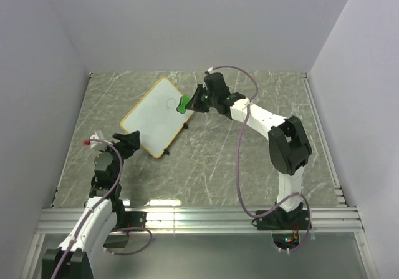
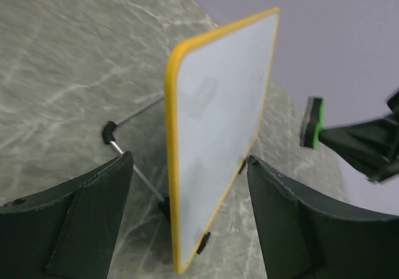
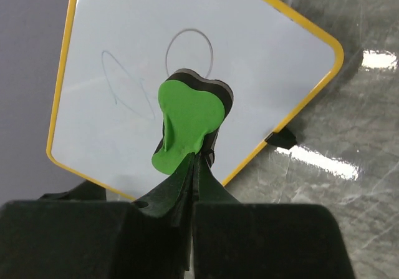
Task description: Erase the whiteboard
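The whiteboard (image 1: 157,113) has a yellow frame and lies tilted at the table's back left, with a faint circle (image 3: 190,47) and a faint loop (image 3: 124,84) drawn on it. My right gripper (image 1: 194,102) is shut on the green eraser (image 1: 181,105) by the board's right edge. In the right wrist view the eraser (image 3: 189,123) hangs over the board (image 3: 262,48). In the left wrist view the eraser (image 2: 313,123) stands a little apart from the board (image 2: 218,117). My left gripper (image 1: 128,143) is open, its fingers (image 2: 93,220) on either side of the board's near corner, not touching it.
A thin metal leg with a black foot (image 2: 110,132) sticks out behind the board. Grey walls close in the marbled table (image 1: 249,166) on three sides. An aluminium rail (image 1: 206,220) runs along the near edge. A purple cable (image 1: 242,160) loops by the right arm.
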Robot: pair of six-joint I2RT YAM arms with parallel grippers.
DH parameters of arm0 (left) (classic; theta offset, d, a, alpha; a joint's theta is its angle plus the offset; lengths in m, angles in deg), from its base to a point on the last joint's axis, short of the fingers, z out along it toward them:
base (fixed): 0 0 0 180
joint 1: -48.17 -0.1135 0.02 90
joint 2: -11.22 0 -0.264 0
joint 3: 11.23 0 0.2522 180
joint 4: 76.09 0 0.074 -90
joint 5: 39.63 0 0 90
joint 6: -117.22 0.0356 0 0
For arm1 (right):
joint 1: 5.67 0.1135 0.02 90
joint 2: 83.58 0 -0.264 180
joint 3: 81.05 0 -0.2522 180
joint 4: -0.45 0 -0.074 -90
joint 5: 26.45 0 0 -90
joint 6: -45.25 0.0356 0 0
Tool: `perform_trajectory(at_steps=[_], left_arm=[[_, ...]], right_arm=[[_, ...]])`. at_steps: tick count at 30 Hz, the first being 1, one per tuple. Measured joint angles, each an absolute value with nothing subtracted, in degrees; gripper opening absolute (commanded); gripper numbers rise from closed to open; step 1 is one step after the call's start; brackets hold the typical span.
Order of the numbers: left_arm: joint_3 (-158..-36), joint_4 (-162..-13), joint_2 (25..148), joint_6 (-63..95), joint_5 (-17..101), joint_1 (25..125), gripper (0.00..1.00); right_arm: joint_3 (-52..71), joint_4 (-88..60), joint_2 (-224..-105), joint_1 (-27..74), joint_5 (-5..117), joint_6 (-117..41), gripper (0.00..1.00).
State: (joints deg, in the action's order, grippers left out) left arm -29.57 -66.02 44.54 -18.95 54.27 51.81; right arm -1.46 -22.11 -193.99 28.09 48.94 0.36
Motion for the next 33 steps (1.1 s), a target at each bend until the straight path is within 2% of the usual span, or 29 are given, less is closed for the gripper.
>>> perform_trajectory(at_steps=[5, 9, 14, 17, 18, 20, 21, 23, 24, 27, 30, 33], left_arm=[[-27.54, -52.64, 51.36, -22.45, 49.11, 51.72, 0.76], [-27.54, -42.26, 59.27, -23.12, 46.97, 51.57, 0.77], [-27.52, -35.18, 69.26, -23.08, 44.68, 51.57, 0.72], [-27.58, -31.24, 74.42, -23.06, 43.23, 51.57, 0.61], [-27.63, -29.95, 75.88, -23.01, 42.71, 51.57, 0.55], [-27.91, -27.55, 79.10, -23.01, 41.55, 51.57, 0.50], [-27.95, -26.21, 80.50, -22.97, 41.14, 51.57, 0.40], [-28.09, -24.22, 82.99, -23.01, 40.72, 51.46, 0.31], [-28.24, -23.37, 84.08, -22.86, 40.35, 51.46, 0.22], [-29.64, -21.32, 87.05, -22.53, 37.77, 51.46, 0.08], [-32.41, -19.59, 89.57, -22.31, 34.71, 51.53, 0.01], [-33.27, -18.50, 91.51, -22.14, 33.53, 51.33, 0.01]], right_arm=[[-5.52, -23.03, -197.40, 27.26, 46.82, -0.34, 0.00], [-9.52, -23.29, -199.94, 27.04, 44.37, -0.74, 0.00], [-15.64, -22.70, -203.80, 27.02, 41.55, -0.50, 0.00], [-18.11, -21.87, -205.90, 27.02, 40.11, 0.09, 0.00], [-18.55, -21.26, -206.60, 27.02, 39.62, 0.42, 0.00], [-18.64, -20.56, -207.32, 27.02, 38.64, 1.06, 0.00], [-18.68, -20.15, -207.74, 27.02, 37.94, 1.54, 0.00], [-19.49, -19.60, -208.72, 27.21, 36.72, 2.15, 0.00], [-20.26, -19.36, -209.47, 27.32, 36.26, 2.30, 0.00], [-23.49, -18.94, -211.87, 27.74, 35.38, 2.50, 0.00], [-25.70, -18.79, -213.49, 28.61, 35.34, 2.52, 0.00], [-26.25, -18.44, -214.36, 29.59, 35.34, 2.98, 0.00]])
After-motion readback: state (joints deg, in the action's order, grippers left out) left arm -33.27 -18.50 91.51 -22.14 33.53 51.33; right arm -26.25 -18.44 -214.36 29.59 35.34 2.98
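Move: The left hand, open, has the whiteboard's yellow near-left edge about 3 cm ahead, 2 cm to its right and 4 cm lower; the drawn circle is some 13 cm ahead and 12 cm right of this hand. The right hand already holds the green eraser clear of the board: the circle lies about 7 cm to its left, 1 cm ahead and 6 cm below, and the board's far corner some 9 cm left and 10 cm ahead. The left fingers close from wide open and pinch the board's yellow edge, after the hand goes right and forward about 8 cm in all, lifting slightly, dipping, then rising a little, and turning some 20 degrees clockwise. Meanwhile the right hand keeps its grip on the eraser and carries it about 9 cm left, first with some 4 cm forward, past the circle towards the board's upper long edge, close in front of the face. ##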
